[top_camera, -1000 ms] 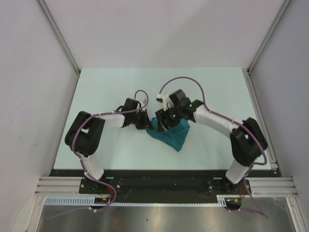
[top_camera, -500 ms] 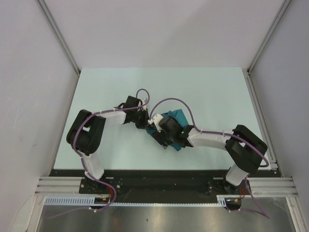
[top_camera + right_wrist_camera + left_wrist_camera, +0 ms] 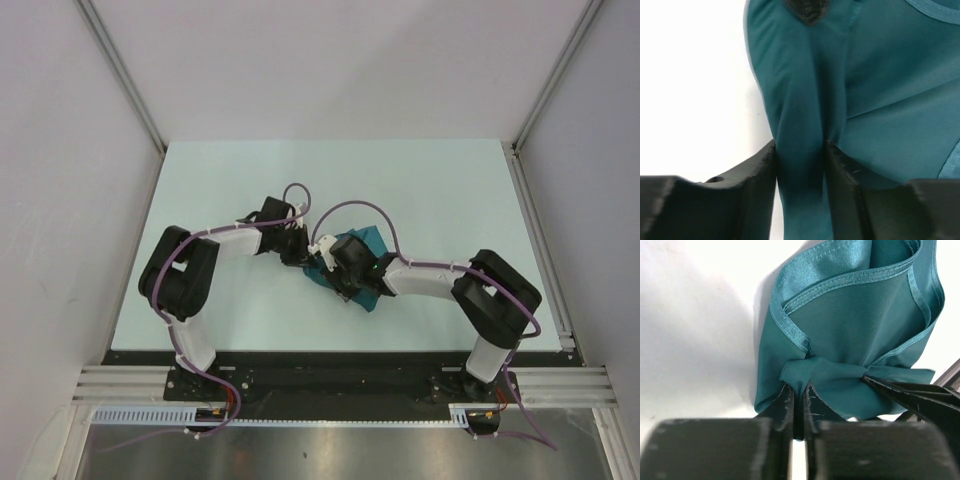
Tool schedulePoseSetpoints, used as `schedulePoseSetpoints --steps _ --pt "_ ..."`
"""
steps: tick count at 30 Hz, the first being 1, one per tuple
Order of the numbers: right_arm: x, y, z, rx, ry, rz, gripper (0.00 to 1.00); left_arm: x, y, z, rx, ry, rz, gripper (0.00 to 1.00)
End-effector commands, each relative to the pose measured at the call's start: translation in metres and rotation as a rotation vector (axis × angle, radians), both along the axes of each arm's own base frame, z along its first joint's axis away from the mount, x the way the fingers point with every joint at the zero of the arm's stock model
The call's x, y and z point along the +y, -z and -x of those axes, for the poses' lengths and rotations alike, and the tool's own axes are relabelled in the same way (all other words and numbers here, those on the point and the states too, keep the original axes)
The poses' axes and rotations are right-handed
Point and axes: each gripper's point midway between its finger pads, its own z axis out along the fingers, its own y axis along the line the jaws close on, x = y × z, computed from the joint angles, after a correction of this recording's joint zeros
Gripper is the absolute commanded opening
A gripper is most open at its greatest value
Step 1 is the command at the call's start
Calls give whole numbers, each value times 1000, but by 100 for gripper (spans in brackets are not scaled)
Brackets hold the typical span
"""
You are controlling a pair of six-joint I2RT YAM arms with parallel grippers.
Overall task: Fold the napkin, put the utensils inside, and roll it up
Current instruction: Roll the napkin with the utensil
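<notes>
The dark teal napkin (image 3: pixel 366 243) lies bunched and folded over itself at the middle of the table. The left gripper (image 3: pixel 303 257) is shut on a gathered corner at the napkin's left edge (image 3: pixel 840 320), the cloth pinched between its tips (image 3: pixel 799 388). The right gripper (image 3: pixel 338 284) comes in low from the right, its fingers pressed against both sides of a raised fold (image 3: pixel 801 145) of the napkin (image 3: pixel 880 90). One right finger (image 3: pixel 912 394) shows next to the left gripper's pinch. No utensils are in view.
The pale table (image 3: pixel 450 190) is bounded by white walls with metal rails (image 3: pixel 535 225) on each side. Both arms bend inward over the table's near half, purple cables looping above them.
The right arm swung down and to the left onto the napkin's near side. Its jaws narrowed around a fold. The left gripper kept its hold and barely moved.
</notes>
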Motion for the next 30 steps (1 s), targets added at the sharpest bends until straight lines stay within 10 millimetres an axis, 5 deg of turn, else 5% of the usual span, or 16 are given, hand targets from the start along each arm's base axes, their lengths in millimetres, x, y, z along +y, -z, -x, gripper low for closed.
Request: schedulePoseSetpoints --steps 1,2,3,6,11,15,30 --pt "-4 14 18 269 34 -81 34 -2 -19 -18 -92 1 4 23" --pt "-3 14 21 312 33 -105 31 -1 -29 -23 -119 -16 8 33" --pt "2 13 31 391 16 -147 28 2 -33 -27 -136 -30 9 55" --pt "5 6 41 527 13 -209 21 17 -49 -37 -196 -85 -15 72" --pt "12 -5 47 724 32 -297 18 41 -60 -37 -263 -166 -72 77" --pt "19 -10 49 814 19 -356 17 47 -54 -18 -302 -162 -47 77" --pt "12 9 39 970 97 -516 15 14 -37 -11 -314 -81 98 77"
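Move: The right hand's half-closed fingers already straddle the rolled edge of the napkin, about level with the pads. The open part of the napkin lies some 7 cm ahead and 5 cm right of this hand, and the roll's left end about 7 cm ahead and 8 cm left. The left hand is shut on that left end; from it the rolled edge's middle lies about 6 cm back and 8 cm right, about 1 cm lower. The right fingers close and pinch the rolled edge, then tip it over by about 50 degrees, the fingertips swinging back towards the base while the hand drags some 3 cm back and a little left, staying low. Meanwhile the left hand lets go of the roll's left end, opens wide and lifts about 5 cm, first forward, then left and back, before sinking a little and starting back to the right. ##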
